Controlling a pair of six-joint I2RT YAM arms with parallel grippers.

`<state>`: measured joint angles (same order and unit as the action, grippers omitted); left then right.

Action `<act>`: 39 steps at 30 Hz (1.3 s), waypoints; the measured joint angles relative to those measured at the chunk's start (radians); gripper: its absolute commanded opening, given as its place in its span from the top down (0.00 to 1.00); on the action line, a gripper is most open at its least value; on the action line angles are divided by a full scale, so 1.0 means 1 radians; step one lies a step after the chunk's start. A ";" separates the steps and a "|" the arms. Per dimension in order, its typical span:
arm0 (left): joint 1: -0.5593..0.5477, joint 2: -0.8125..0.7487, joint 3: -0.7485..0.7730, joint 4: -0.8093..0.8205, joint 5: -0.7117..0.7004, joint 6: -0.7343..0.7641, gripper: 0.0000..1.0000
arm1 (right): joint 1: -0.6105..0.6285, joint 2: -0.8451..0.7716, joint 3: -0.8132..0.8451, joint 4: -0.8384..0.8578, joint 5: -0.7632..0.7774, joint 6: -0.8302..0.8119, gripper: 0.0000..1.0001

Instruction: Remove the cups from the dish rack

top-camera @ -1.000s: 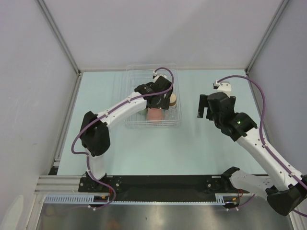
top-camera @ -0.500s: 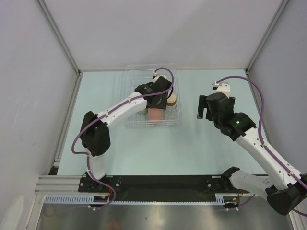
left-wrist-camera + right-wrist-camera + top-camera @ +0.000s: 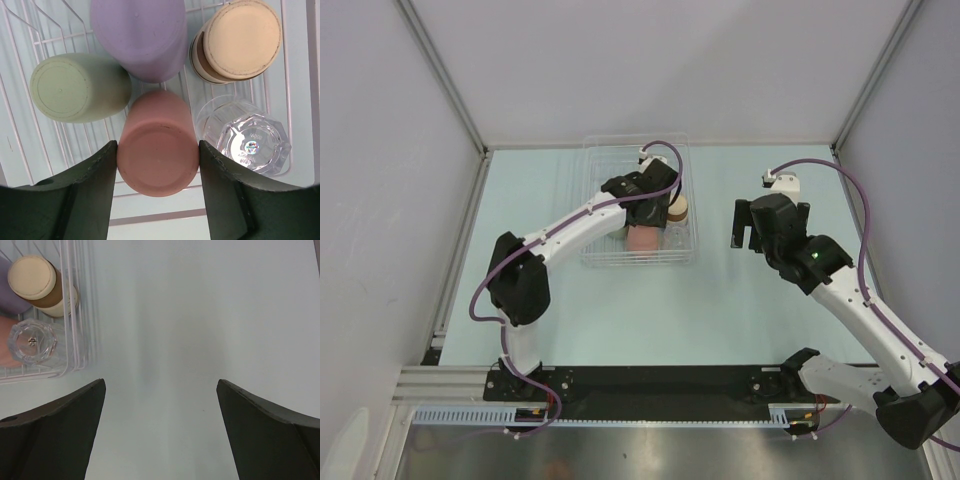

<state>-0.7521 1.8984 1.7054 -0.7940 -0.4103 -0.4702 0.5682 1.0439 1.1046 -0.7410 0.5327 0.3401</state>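
Note:
The dish rack (image 3: 605,170), a clear ribbed basket, stands at the table's back middle. My left gripper (image 3: 158,150) reaches down into it and is shut on the salmon-pink cup (image 3: 157,125), with one finger pressed on each side. The cup is upside down, its base facing the camera; from above it shows as the pink cup (image 3: 642,238). Around it stand a lavender cup (image 3: 140,35), a pale green cup (image 3: 75,87), a tan-topped cup (image 3: 240,40) and a clear faceted cup (image 3: 247,137). My right gripper (image 3: 161,382) hangs open over bare table, right of the rack (image 3: 75,315).
The pale green table (image 3: 620,310) is walled by grey panels on the left, back and right. The rack's right wall stands between the two grippers. A black rail (image 3: 650,380) with the arm bases runs along the near edge.
My left gripper's fingers have closed onto the salmon-pink cup inside the rack. The right arm has stayed still and open.

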 measured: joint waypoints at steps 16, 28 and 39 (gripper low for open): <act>0.000 -0.096 0.130 -0.074 -0.056 0.047 1.00 | 0.000 0.013 0.000 0.015 0.001 0.010 0.00; 0.026 -0.288 0.150 -0.011 0.014 0.026 1.00 | 0.000 0.034 0.002 0.058 -0.005 0.071 0.00; 0.053 -0.572 -0.164 0.265 0.356 -0.058 1.00 | -0.013 0.000 0.012 0.169 -0.147 0.086 0.00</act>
<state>-0.6987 1.3266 1.5414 -0.5293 -0.0540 -0.5282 0.5556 1.0443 1.1164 -0.5716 0.3859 0.4263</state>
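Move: Already pinched in the left fingers and still in the rack, the pink cup is to go towards the open right gripper, some 26 cm to the right, about 9 cm nearer the base and 9 cm higher. Around the left hand, a few centimetres lower, stand the purple cup about 9 cm ahead, the green cup 7 cm left and 4 cm ahead, and the clear glass 8 cm right, level with it. From the right hand the pink cup lies roughly 26 cm left, 9 cm ahead and 9 cm below. Lifting the pink cup nearly straight up out of the rack, the left hand rises some 22 cm with its grip kept, then draws back about 6 cm near the top while its fingers tilt up and swing to the right, around 40 degrees in all. Late on, the open right hand shifts about 4 cm left and 3 cm up, its fingers turning a little towards the cup. ##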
